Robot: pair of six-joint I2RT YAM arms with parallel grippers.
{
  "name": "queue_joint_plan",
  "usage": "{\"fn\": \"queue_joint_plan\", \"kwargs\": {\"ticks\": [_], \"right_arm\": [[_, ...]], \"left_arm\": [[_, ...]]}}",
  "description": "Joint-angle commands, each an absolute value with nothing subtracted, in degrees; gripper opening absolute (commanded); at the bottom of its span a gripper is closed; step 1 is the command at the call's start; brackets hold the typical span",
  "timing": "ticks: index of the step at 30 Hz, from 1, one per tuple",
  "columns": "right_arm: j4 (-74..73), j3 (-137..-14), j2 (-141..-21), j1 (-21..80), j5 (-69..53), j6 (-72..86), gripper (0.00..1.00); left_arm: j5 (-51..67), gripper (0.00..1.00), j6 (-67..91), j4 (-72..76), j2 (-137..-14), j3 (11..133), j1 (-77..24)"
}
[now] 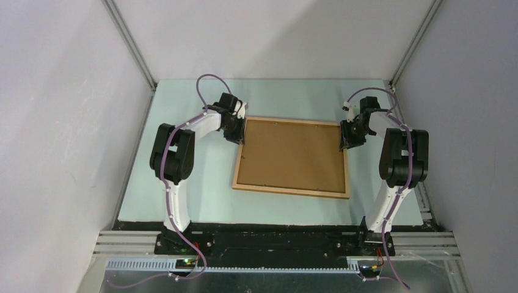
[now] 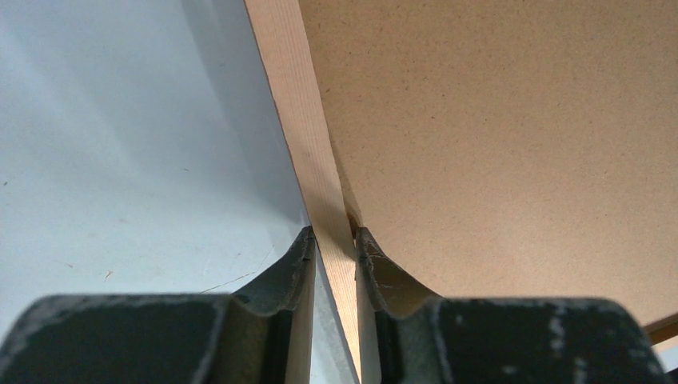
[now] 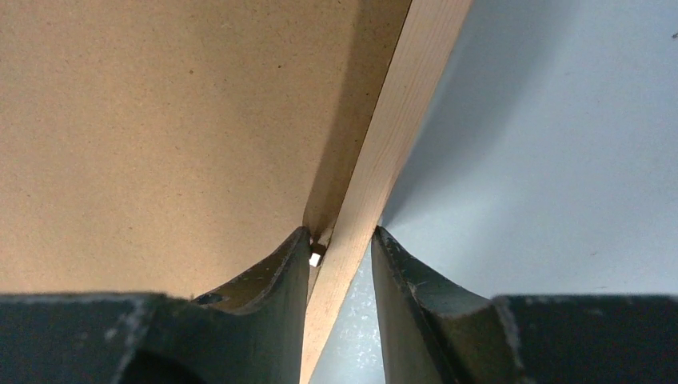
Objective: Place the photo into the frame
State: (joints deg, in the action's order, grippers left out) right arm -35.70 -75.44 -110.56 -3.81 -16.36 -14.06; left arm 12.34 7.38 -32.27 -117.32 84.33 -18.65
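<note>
The light-wood frame [image 1: 290, 191] lies flat on the table, and a plain brown backing board [image 1: 292, 155] fills its opening. The photo is hidden. My left gripper [image 1: 238, 135] is at the frame's left side, near the far corner. In the left wrist view it [image 2: 333, 236] is shut on the narrow moulding [image 2: 308, 120], one finger on each side. My right gripper [image 1: 347, 140] is at the right side. In the right wrist view it [image 3: 341, 236] straddles the moulding [image 3: 400, 104], open, with a slim gap and a small metal tab [image 3: 317, 258] by the inner finger.
The pale table [image 1: 183, 183] is enclosed by white walls at the left, back and right. Both arm bases stand at the near edge. In both wrist views the backing board [image 2: 496, 136] [image 3: 160, 120] sits just inside the moulding.
</note>
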Motion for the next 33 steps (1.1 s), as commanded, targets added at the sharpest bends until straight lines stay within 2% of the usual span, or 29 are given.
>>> {"fn": "queue_joint_plan", "kwargs": {"ticks": [1, 5, 7, 13, 22, 27, 33], "right_arm": [[-39.0, -74.0, -110.7, -4.0, -16.4, -15.4, 0.38], [-38.5, -74.4, -109.8, -4.4, -17.0, -14.0, 0.42], [-38.4, -74.9, -109.2, -5.1, -18.2, -12.9, 0.48], [-37.2, -75.8, -105.9, -7.5, -21.7, -11.0, 0.58], [-37.3, -73.7, -97.9, -7.5, -30.0, -15.0, 0.62], [-35.8, -68.1, -91.5, -4.0, -29.6, -20.1, 0.63], [-33.6, -59.2, -83.0, 6.9, -24.1, -26.1, 0.63]], "left_arm": [[11.4, 0.0, 6.5, -31.0, -118.1, 83.3, -18.1], [11.3, 0.0, 6.6, -31.0, -117.9, 83.2, -18.1], [11.4, 0.0, 6.7, -31.0, -117.7, 83.0, -18.0], [11.5, 0.0, 6.9, -30.9, -117.0, 82.5, -17.6], [15.8, 0.0, 7.3, -31.0, -115.9, 82.3, -16.0], [18.9, 0.01, 7.6, -31.0, -115.9, 82.8, -14.7], [19.9, 0.12, 7.3, -31.0, -115.3, 82.8, -13.9]]}}
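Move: At the right hand's left fingertip sits the right-rail tab, about 1 cm to its left and level fore and aft. The near-rail tab, its likely next goal, lies some 15 cm back and 8 cm left, with the frame's near right corner about 17 cm back and 2 cm right. The left hand already grips the left rail, whose middle is roughly 4 cm back and 1 cm left; the left-rail tab lies 6 cm straight back. Everything is about 1 cm below the hands. Opening its fingers from around the right rail, the right hand shifts about 1 cm left, then comes free and climbs about 8 cm, swinging back and left some 5 cm each way over the backing board towards the near-rail tab. It turns slightly counter-clockwise. Late on, the left hand draws the still pinched left rail about 1 cm left, rolling some 5 degrees. ##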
